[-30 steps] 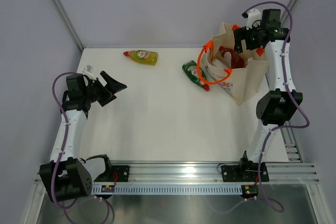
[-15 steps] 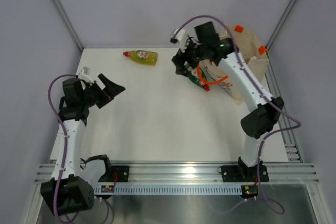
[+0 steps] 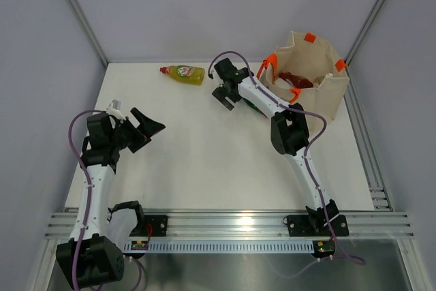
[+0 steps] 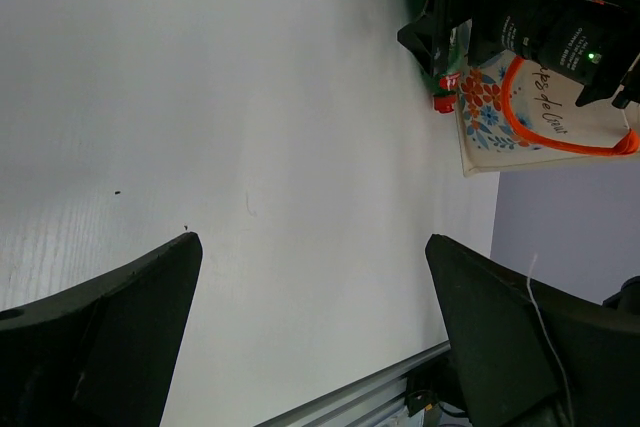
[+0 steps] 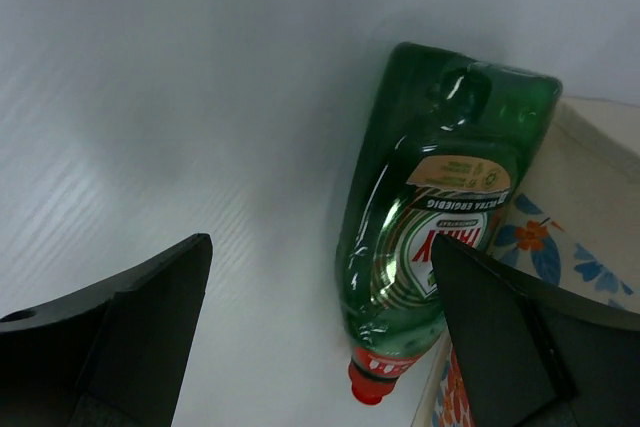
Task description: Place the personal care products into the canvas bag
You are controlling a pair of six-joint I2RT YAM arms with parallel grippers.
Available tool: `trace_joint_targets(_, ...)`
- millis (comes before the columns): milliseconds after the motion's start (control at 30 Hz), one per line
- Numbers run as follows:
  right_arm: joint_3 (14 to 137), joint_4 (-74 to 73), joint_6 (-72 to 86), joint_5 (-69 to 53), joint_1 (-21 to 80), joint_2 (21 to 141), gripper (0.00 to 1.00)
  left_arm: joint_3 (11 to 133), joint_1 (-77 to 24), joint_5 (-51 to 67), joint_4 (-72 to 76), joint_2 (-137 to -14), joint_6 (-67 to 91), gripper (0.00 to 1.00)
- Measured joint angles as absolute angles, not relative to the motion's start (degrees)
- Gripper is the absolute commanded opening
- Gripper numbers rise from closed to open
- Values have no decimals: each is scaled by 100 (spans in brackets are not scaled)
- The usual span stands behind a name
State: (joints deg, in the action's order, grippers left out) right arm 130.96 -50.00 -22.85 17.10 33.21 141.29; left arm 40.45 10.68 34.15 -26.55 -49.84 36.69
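The green bottle (image 5: 430, 217) lies on the table with its red cap toward the camera, right against the canvas bag (image 3: 325, 97). My right gripper (image 5: 320, 240) hangs open just above it, the bottle under the right-hand finger. In the top view that gripper (image 3: 225, 93) sits left of the bag and hides most of the green bottle. A red bottle (image 3: 295, 80) lies inside the bag. The yellow bottle (image 3: 182, 73) lies at the back of the table. My left gripper (image 3: 146, 126) is open and empty at the left, far from all of them.
The bag's orange handle (image 3: 278, 80) loops over its near rim beside the right arm. In the left wrist view the bag's printed side (image 4: 500, 117) and the right gripper (image 4: 450, 17) show at the top right. White walls close the table at the back and sides.
My right arm has swung from above the bag leftward and down to the green bottle. The bag stands much as before. The left arm has barely shifted.
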Motion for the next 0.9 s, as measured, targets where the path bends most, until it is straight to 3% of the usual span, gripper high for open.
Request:
trace_joint_targets(200, 13349, -4869, -2261, 2191, 2989, 14433, 100, 3970, 1068, 3413, -2646, -4982, 3671, 99)
trace_joint_targets(500, 13570, -5026, -2241, 1914, 2482, 14785, 96, 3830, 1068, 3420, -2528, -4998, 3771, 99)
trace_joint_targets(733, 13893, -5653, -2652, 681, 2425, 14811, 72, 3830, 1068, 3428, -2432, -4998, 3861, 99)
trace_joint_targets(900, 13244, -5717, -2958, -502, 2475, 14341, 66, 3785, 1068, 3472, -2333, -4998, 3957, 99)
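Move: The green bottle lies flat on the table about 8 cm to the right of the right hand, roughly 3 cm farther out and 4 cm lower. Beyond it the canvas bag stands some 26 cm to this hand's right and about 4 cm ahead, while the yellow bottle lies around 14 cm to its left and 13 cm farther out, also 4 cm lower. For the left hand, the green bottle is about 27 cm ahead, 32 cm to the right and 16 cm below. Sweeping right and a little forward by about 8 cm while sinking some 3 cm, the open right hand comes astride the green bottle's body, and its fingers close part-way to pinch it by the sides. It then turns back, drawing left and towards the base by some 7 cm at the same height, as the fingers tip some 20 degrees steeper downward. ##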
